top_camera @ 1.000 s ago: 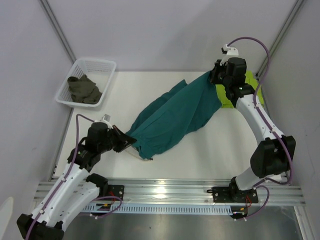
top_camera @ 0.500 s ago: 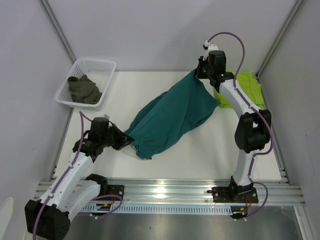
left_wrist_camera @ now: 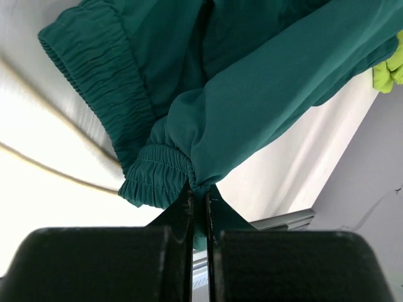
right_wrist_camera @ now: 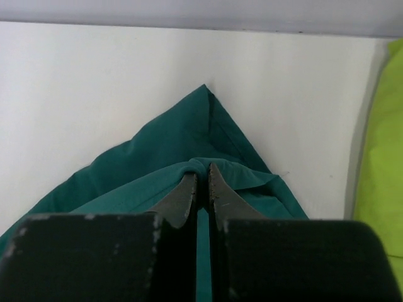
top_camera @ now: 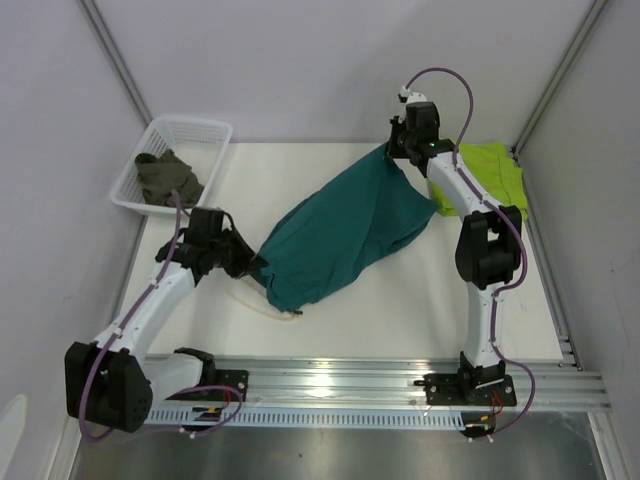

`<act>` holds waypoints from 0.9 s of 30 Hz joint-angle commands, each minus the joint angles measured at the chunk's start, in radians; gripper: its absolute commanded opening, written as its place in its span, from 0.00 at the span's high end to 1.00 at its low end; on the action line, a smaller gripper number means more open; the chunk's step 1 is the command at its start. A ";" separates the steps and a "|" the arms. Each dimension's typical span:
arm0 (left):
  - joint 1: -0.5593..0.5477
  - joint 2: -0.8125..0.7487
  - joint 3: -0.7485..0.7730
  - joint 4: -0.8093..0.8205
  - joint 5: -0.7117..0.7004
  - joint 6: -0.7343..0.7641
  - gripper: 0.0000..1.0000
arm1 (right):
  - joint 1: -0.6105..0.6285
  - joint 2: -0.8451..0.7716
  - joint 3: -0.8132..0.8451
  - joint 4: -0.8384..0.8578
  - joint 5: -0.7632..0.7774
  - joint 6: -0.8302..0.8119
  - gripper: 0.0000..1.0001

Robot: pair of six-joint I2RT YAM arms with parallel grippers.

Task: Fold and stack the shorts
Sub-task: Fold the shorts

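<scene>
The teal shorts point(top_camera: 340, 232) stretch diagonally across the table between my two grippers. My left gripper point(top_camera: 252, 264) is shut on their gathered waistband point(left_wrist_camera: 157, 173) at the near left end; in the left wrist view point(left_wrist_camera: 199, 192) cloth is pinched between the jaws. My right gripper point(top_camera: 392, 150) is shut on a leg corner at the far end; the right wrist view point(right_wrist_camera: 202, 173) shows teal cloth point(right_wrist_camera: 157, 163) bunched between the tips. A cream drawstring point(top_camera: 262, 310) trails on the table. The lime-green shorts point(top_camera: 490, 172) lie flat at the far right. The dark olive shorts point(top_camera: 168, 180) lie crumpled in the basket.
A white plastic basket point(top_camera: 200, 130) stands at the far left corner. Grey walls with metal posts close in the table on three sides. An aluminium rail point(top_camera: 340, 378) runs along the near edge by the arm bases.
My right gripper has carried its corner of the teal shorts left and down. My left gripper has moved slightly back and down with the waistband. The lime-green shorts are now more uncovered.
</scene>
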 commanded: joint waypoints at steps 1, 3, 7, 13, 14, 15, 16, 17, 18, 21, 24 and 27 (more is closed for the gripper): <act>0.012 0.047 0.114 -0.010 -0.018 0.097 0.99 | -0.006 -0.079 -0.020 0.071 0.101 0.004 1.00; 0.012 0.072 0.121 -0.002 -0.015 0.106 1.00 | -0.008 -0.105 -0.053 0.089 0.128 0.010 1.00; 0.015 0.176 0.165 -0.014 -0.001 0.118 0.99 | -0.024 -0.134 -0.065 0.112 0.123 0.019 1.00; 0.030 0.258 0.150 0.006 0.039 0.102 0.99 | -0.028 -0.053 0.053 0.050 0.097 0.009 1.00; 0.035 0.261 0.144 0.007 0.039 0.099 0.99 | -0.028 -0.039 0.058 0.050 0.096 0.006 1.00; 0.045 0.264 0.142 0.010 0.040 0.097 0.99 | -0.028 -0.031 0.070 0.046 0.094 0.007 1.00; 0.052 0.265 0.142 0.010 0.042 0.100 0.99 | -0.028 -0.024 0.078 0.040 0.091 0.007 1.00; 0.056 0.271 0.145 0.009 0.042 0.102 0.99 | -0.028 -0.004 0.084 0.039 0.088 0.006 1.00; 0.062 0.274 0.150 0.006 0.039 0.105 0.99 | -0.029 0.005 0.093 0.037 0.085 0.004 1.00; 0.065 0.284 0.170 -0.013 0.018 0.121 0.98 | -0.031 0.039 0.125 0.030 0.083 -0.002 1.00; 0.065 0.307 0.196 -0.025 0.007 0.135 0.96 | -0.035 0.073 0.156 0.027 0.074 0.002 1.00; 0.065 0.340 0.214 -0.030 -0.001 0.143 0.96 | -0.038 0.103 0.183 0.028 0.074 0.006 1.00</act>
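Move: Both grippers already hold the teal shorts stretched between them. The left gripper's laying-down spot is about 5 cm ahead and 7 cm below; the waistband's loose corner is some 10 cm back and 9 cm right of that hand, the white basket about 28 cm ahead and 23 cm left. The right gripper's spot lies about 3 cm ahead, 2 cm right and 12 cm below, the lime cloth roughly 25 cm to that hand's right and 2 cm back. Both grippers keep their pinch on the shorts. The left carries its waistband end about 4 cm forward, then also down some 3 cm towards the table, tipping slightly. The right swings right about 3 cm, lifts its end some 4 cm and lowers it again, easing forward to finish nearly as high as it began, turned slightly clockwise. ##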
